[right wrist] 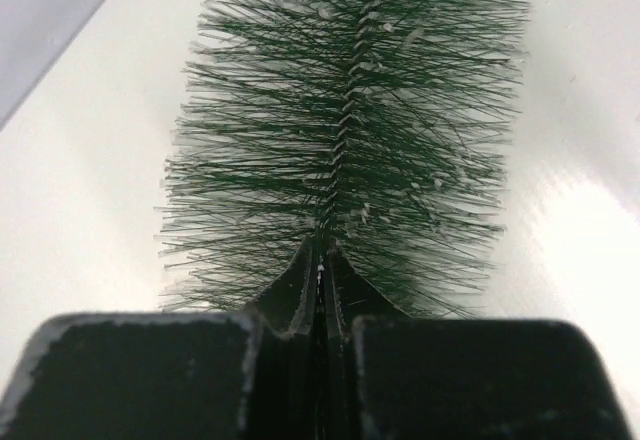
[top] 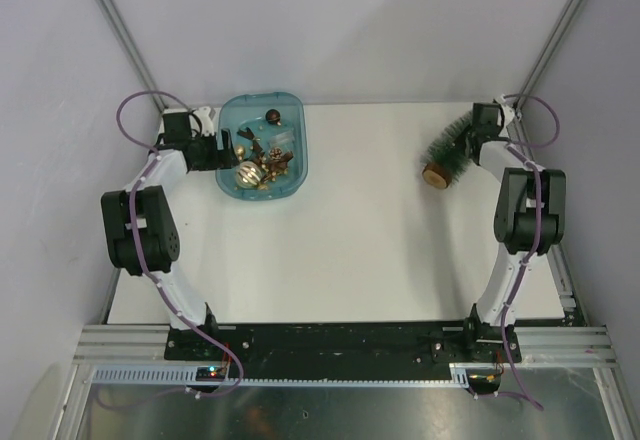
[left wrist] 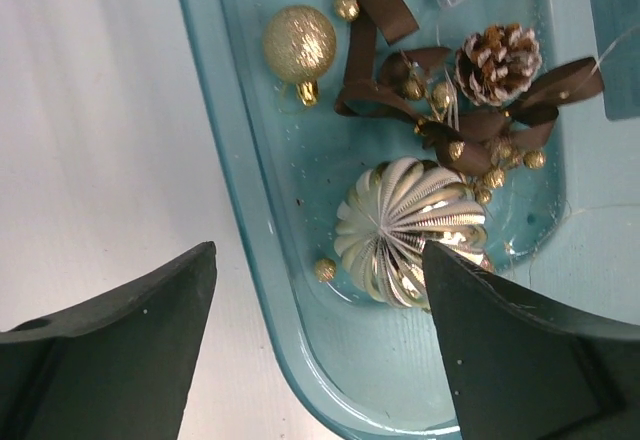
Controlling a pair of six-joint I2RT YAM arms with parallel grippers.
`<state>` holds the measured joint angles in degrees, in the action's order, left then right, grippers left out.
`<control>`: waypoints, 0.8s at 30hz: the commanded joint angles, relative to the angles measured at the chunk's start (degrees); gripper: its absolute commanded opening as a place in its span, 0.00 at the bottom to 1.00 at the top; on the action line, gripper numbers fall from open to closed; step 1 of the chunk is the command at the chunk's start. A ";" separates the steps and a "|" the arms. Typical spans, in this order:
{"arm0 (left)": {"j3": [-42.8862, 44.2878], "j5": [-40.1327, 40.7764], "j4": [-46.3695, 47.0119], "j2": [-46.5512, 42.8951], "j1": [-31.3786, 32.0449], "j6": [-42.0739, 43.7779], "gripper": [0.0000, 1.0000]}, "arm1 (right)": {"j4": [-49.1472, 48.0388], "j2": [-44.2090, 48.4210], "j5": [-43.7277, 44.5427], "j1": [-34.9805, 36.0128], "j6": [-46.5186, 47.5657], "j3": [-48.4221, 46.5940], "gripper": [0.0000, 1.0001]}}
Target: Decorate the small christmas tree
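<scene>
The small christmas tree [top: 447, 154] lies on its side at the back right of the table, its round brown base [top: 434, 175] pointing toward the middle. My right gripper [top: 478, 130] is shut on the tree's middle. In the right wrist view the jaws [right wrist: 320, 250] pinch the twisted wire stem, and the green bristles [right wrist: 345, 130] fan out ahead. My left gripper [top: 228, 150] hangs open over the left end of the blue tray [top: 300, 150]. Nothing is between its fingers [left wrist: 318, 260], which straddle the tray rim [left wrist: 235, 190] near a ribbed gold-and-white ornament [left wrist: 410, 230].
The tray also holds a gold glitter ball [left wrist: 298, 45], a frosted pinecone [left wrist: 497, 60], brown ribbon [left wrist: 375, 20] and several small gold beads. White walls and metal frame posts close in the back corners, close behind both grippers.
</scene>
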<state>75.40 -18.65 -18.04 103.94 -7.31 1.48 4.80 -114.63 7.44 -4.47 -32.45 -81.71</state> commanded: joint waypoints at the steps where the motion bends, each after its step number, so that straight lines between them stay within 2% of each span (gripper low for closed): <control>1: -2.92 -4.67 0.39 -1.71 -0.18 0.32 0.86 | 1.08 9.26 3.31 6.37 4.06 3.47 0.00; 4: -5.61 -5.79 0.42 -2.63 -0.16 1.12 0.82 | -1.41 17.22 4.97 11.24 5.50 9.90 0.00; 10: -11.14 -8.03 0.41 -6.47 -0.08 2.99 0.75 | -7.15 29.94 13.97 25.47 8.68 21.57 0.00; 18: -15.21 -11.05 -0.60 -11.89 0.25 4.55 0.69 | -12.39 34.30 28.60 42.11 12.79 26.39 0.00; 24: -18.04 -11.83 -2.02 -14.85 0.70 6.63 0.62 | -19.94 34.13 35.44 49.32 13.60 30.42 0.00</control>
<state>59.11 -27.86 -19.11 93.08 -7.18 5.08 -5.98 -82.15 33.74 41.82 -20.60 -52.77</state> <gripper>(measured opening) 0.645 0.020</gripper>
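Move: Already shut on the trunk of the christmas tree, the right hand has the open middle of the table some 17 cm back and 27 cm to its left, about 6 cm lower; the wooden foot hangs roughly 12 cm back and 8 cm left. The left hand's near left tub corner lies about 7 cm back and 2 cm right, 3 cm below; the ribbed bauble is level and 8 cm right, the pine cone 6 cm ahead and 15 cm right, both some 6 cm lower. Swinging the tree by its still-pinched trunk, the right hand sweeps about 26 cm left and 17 cm back, rising some 9 cm towards the table's middle while its wrist turns roughly 30 degrees counter-clockwise and tips up. The left hand draws back about 8 cm and slightly right to the tub's near left corner, dipping 4 cm then half rising, fingers partly closing around the rim. ##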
